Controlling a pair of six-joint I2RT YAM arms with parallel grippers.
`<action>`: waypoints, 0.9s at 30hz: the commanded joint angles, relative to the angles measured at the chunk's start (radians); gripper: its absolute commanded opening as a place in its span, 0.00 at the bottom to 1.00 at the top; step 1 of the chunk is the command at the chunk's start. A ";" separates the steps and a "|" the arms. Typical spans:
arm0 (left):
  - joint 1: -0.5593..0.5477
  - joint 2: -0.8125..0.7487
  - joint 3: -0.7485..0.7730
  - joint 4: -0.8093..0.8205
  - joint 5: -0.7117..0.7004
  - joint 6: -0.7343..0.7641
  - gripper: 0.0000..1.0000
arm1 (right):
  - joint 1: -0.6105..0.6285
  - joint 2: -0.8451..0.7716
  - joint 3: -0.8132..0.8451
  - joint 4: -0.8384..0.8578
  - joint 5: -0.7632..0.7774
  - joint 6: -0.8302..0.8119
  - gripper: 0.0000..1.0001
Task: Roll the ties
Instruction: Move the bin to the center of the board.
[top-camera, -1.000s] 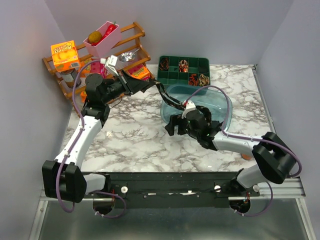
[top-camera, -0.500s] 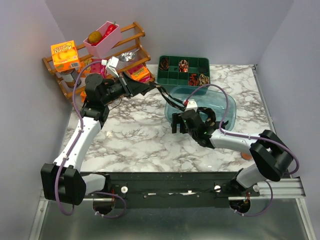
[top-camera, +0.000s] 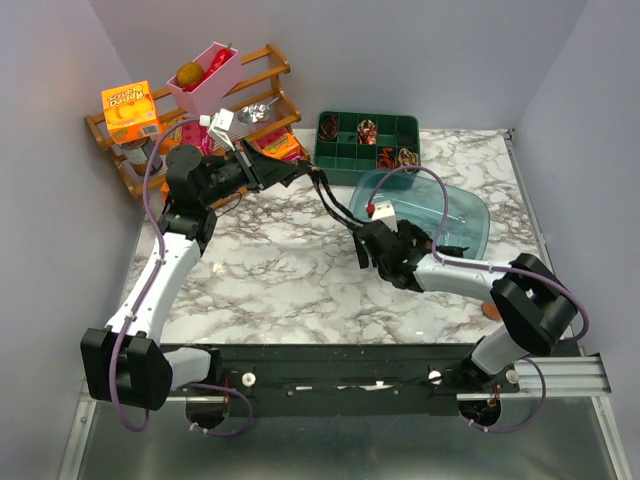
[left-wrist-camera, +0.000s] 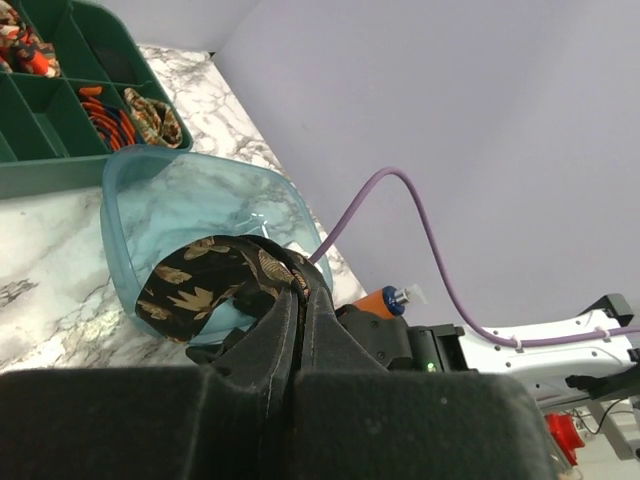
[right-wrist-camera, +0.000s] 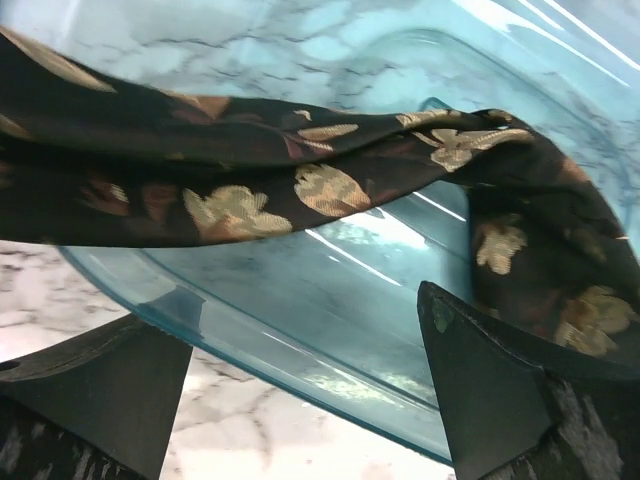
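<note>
A dark tie (top-camera: 338, 203) with a tan-gold leaf pattern hangs from my left gripper (top-camera: 303, 172), which is shut on its end, down to the rim of the clear blue tub (top-camera: 462, 212). In the left wrist view the tie (left-wrist-camera: 215, 280) runs out of the shut left gripper (left-wrist-camera: 298, 292) and drapes over the tub (left-wrist-camera: 150, 180). My right gripper (top-camera: 367, 243) stands open at the tub's near left rim. In its wrist view the tie (right-wrist-camera: 250, 190) stretches above the right gripper (right-wrist-camera: 300, 385), with nothing between the fingers (right-wrist-camera: 485, 390) but the tub's rim (right-wrist-camera: 300, 345).
A green compartment tray (top-camera: 340, 153) holds several rolled ties (top-camera: 367, 130) at the back. A wooden rack (top-camera: 270, 62) with a pink box and an orange carton stands at the back left. An orange bottle (top-camera: 490, 312) lies near the right arm.
The blue tub has slid to the right. My right gripper has followed its rim, staying open. The left gripper keeps the tie's end in about the same spot.
</note>
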 joint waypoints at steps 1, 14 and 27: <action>0.013 -0.021 0.064 0.083 0.051 -0.063 0.00 | -0.007 0.004 0.028 -0.064 0.099 -0.024 0.96; 0.045 -0.039 0.222 0.163 0.130 -0.151 0.00 | -0.036 -0.062 0.060 -0.093 0.135 -0.058 0.97; 0.114 -0.078 0.405 -0.041 0.178 -0.038 0.00 | -0.046 -0.211 0.047 -0.120 0.072 -0.085 0.97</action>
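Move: The blue bin's middle lies about 8 cm ahead of my open right hand, 8 cm to its right and 6 cm below; the tie's slack runs across some 4 cm in front of those fingers, level with them. The green tray is roughly 27 cm ahead of that hand and 2 cm left. From my left hand, which already holds one end of the tie, the bin is some 8 cm ahead, 23 cm right and 35 cm below. I keep my left fingers shut on the tie and haul it up about 16 cm, drawing back some 5 cm as I rise and tipping the fingers upward by around 20 degrees. My right hand, still wide open at the bin's near-left rim, first slides about 3 cm to the right, then lifts about 6 cm with the tie running across in front of its fingers. ##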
